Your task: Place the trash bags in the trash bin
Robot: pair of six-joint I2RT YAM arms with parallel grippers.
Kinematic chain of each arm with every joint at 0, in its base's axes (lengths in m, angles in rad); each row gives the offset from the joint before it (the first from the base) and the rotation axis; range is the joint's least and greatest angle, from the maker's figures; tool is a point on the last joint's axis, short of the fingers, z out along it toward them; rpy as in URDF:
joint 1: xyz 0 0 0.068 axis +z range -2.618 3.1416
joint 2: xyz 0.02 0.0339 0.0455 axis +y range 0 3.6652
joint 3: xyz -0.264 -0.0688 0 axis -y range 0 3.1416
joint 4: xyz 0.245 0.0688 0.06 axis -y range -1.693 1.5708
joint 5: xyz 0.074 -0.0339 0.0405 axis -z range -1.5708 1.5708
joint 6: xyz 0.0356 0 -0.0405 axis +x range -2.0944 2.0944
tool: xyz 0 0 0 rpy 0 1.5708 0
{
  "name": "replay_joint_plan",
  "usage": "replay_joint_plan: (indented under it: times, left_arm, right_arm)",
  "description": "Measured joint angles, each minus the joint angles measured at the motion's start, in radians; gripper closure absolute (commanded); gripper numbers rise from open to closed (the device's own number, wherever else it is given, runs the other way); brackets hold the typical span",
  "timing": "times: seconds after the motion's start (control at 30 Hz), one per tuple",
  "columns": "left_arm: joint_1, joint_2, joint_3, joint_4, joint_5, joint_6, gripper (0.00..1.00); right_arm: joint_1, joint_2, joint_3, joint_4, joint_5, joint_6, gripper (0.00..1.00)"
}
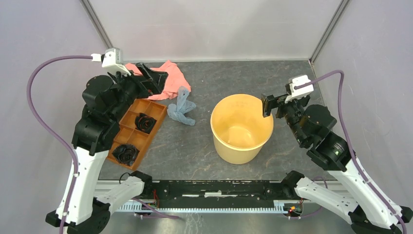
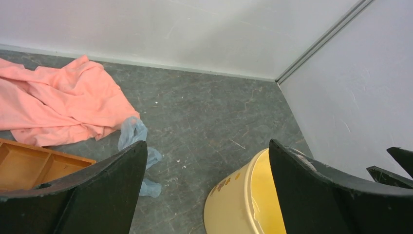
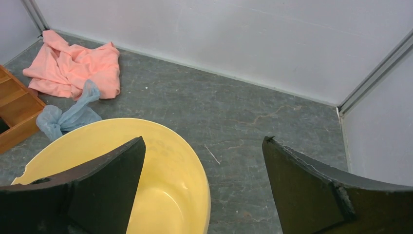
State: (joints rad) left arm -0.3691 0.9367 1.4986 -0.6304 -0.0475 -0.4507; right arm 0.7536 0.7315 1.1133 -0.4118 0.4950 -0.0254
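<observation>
A crumpled pale blue-grey trash bag (image 1: pixel 181 107) lies on the grey table between the orange tray and the bin. It also shows in the left wrist view (image 2: pixel 135 135) and the right wrist view (image 3: pixel 68 116). The pale yellow trash bin (image 1: pixel 241 127) stands upright and empty at the middle; its side shows in the left wrist view (image 2: pixel 234 201) and its rim in the right wrist view (image 3: pixel 199 170). My left gripper (image 1: pixel 155 78) is open and empty, up over the pink cloth, to the left of the bag. My right gripper (image 1: pixel 271 104) is open and empty at the bin's right rim.
A salmon-pink cloth (image 1: pixel 170 78) lies at the back left. An orange compartmented tray (image 1: pixel 139 129) at the left holds two black rolls (image 1: pixel 145 122). White walls close in the back and both sides.
</observation>
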Motion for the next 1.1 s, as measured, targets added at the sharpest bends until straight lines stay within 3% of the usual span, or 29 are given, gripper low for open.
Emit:
replay_joint_plan:
  times: [0.33, 0.57, 0.7, 0.9, 1.1]
  left_arm:
    - [0.027, -0.015, -0.069, -0.043, 0.087, 0.0, 0.0]
    - [0.032, -0.077, -0.319, -0.053, 0.188, -0.002, 0.0]
    - [0.02, -0.092, -0.555, 0.002, 0.296, -0.043, 0.0]
    - [-0.187, -0.072, -0.851, 0.127, 0.338, -0.17, 0.01]
    - [-0.329, 0.057, -0.922, 0.299, 0.328, -0.261, 0.04]
  right_arm:
    - [-0.056, 0.054, 0.029, -0.016, -0.146, 0.037, 0.02]
    - [-0.064, 0.064, 0.029, 0.003, -0.259, 0.048, 0.02]
    - [-0.065, 0.053, 0.027, 0.03, -0.312, 0.057, 0.02]
    - [-0.068, 0.013, 0.014, 0.063, -0.351, 0.066, 0.02]
    - [-0.068, -0.01, 0.014, 0.088, -0.369, 0.066, 0.02]
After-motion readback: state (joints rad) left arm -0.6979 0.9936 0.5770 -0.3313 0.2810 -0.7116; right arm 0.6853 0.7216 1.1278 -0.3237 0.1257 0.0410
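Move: The blue trash bag lies on the table about 13 cm ahead of my left hand, 5 cm to its right and some 43 cm below. From this hand, the bin stands roughly 28 cm right and 3 cm back, its middle 33 cm down; the pink cloth is about 27 cm ahead and 12 cm left, the wooden tray 2 cm ahead and 20 cm left. From my right hand, the bag is around 15 cm ahead, 37 cm left and 38 cm below. I plunge my left hand some 35 cm down, starting gently, and swing it about 12 cm right and 10 back into the low space between the bag's near side and the bin, fingers staying open as they tip down some 45 degrees and turn clockwise. High over the bin's right part, my open right hand slides left, then eases up and back, turning counter-clockwise. ##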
